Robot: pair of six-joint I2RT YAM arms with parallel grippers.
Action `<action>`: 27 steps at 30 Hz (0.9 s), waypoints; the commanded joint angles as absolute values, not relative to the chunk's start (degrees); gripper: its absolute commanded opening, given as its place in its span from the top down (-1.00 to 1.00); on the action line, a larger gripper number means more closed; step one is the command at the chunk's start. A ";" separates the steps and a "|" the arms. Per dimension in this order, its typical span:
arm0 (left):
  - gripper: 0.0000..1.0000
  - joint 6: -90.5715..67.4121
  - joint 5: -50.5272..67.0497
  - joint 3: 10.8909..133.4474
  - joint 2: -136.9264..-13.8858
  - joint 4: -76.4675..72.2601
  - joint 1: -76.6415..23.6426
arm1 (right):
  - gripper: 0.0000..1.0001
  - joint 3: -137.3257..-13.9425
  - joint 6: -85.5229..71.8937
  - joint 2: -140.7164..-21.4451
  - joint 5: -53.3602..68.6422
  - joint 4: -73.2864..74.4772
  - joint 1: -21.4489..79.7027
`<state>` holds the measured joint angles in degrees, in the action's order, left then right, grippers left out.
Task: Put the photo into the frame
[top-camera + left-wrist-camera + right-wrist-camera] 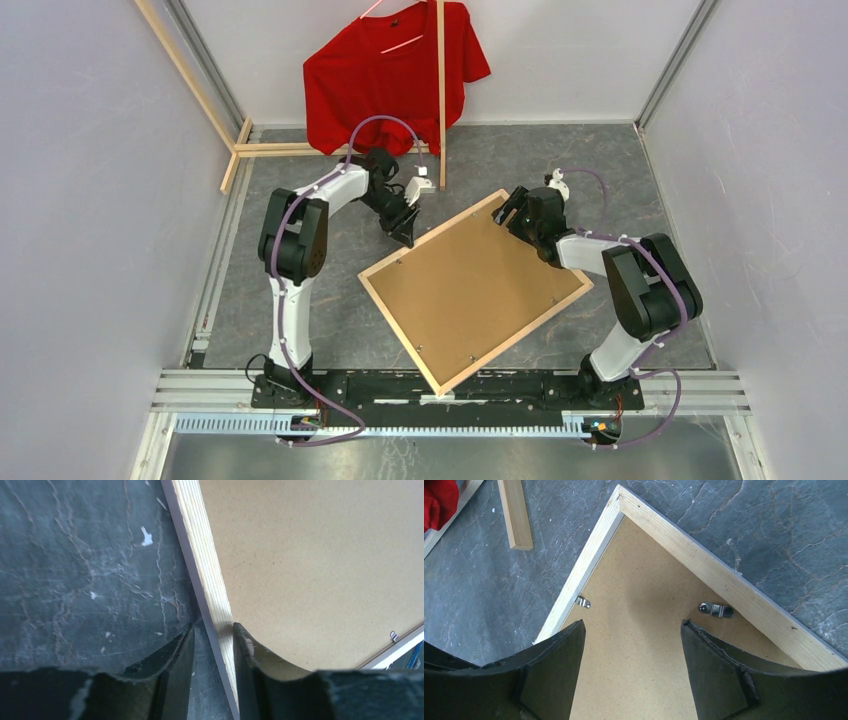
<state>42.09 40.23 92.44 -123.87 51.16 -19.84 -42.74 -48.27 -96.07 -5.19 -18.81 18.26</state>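
The frame (398,333) lies flat on the dark table with its pale bare-wood side up, turned at an angle. A brown backing board (475,285) fills it. The photo is hidden. My left gripper (407,232) is at the frame's far-left edge. In the left wrist view its jaws (212,635) straddle the wooden rail (205,565): the right finger is against the wood and a gap shows beside the left finger, and it is closing. My right gripper (510,215) hovers open over the frame's far corner (724,582), above the board (639,595), with nothing between its fingers (633,630).
A red T-shirt (395,75) hangs on a wooden rack at the back; its upright pole (441,90) and base bars (270,150) stand just behind the left gripper. Small metal clips (716,610) sit inside the frame's rails. Walls close in on both sides.
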 commanded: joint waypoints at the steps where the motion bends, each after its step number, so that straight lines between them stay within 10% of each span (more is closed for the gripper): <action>1: 0.27 39.46 43.05 96.68 -125.75 51.74 -19.84 | -0.54 -43.41 -48.58 -96.51 -4.90 -18.82 18.39; 8: 0.74 40.45 41.67 93.69 -125.38 51.56 -19.85 | -0.54 -45.60 -46.67 -97.53 -6.93 -16.81 18.05; 27: 0.89 42.49 38.67 86.90 -123.32 49.08 -19.80 | -0.54 -49.13 -42.22 -99.83 -14.20 -11.61 17.76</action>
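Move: The far-left rail of the face-down frame runs right under the left fingertips, about 1 cm lower and between the parted fingers; on the backing board, a metal clip sits about 4 cm back and 2 cm left of that hand. From the right hand, the far-right rail's clip is some 6 cm right, level, 3 cm below; the frame's far corner lies 7 cm ahead, and the far-left rail's clip 5 cm left, 2 cm ahead. Shifting forward and right by only about 1 cm and rising a touch, the left hand shuts its nearly half-open fingers straight away, tips together over the top of the far-left rail, then stays there. The wide-open right hand waits, then slides about 2 cm forward and right over the board, rolling some 5 degrees with its left side sinking, so the right finger comes close to the far-right clip. ##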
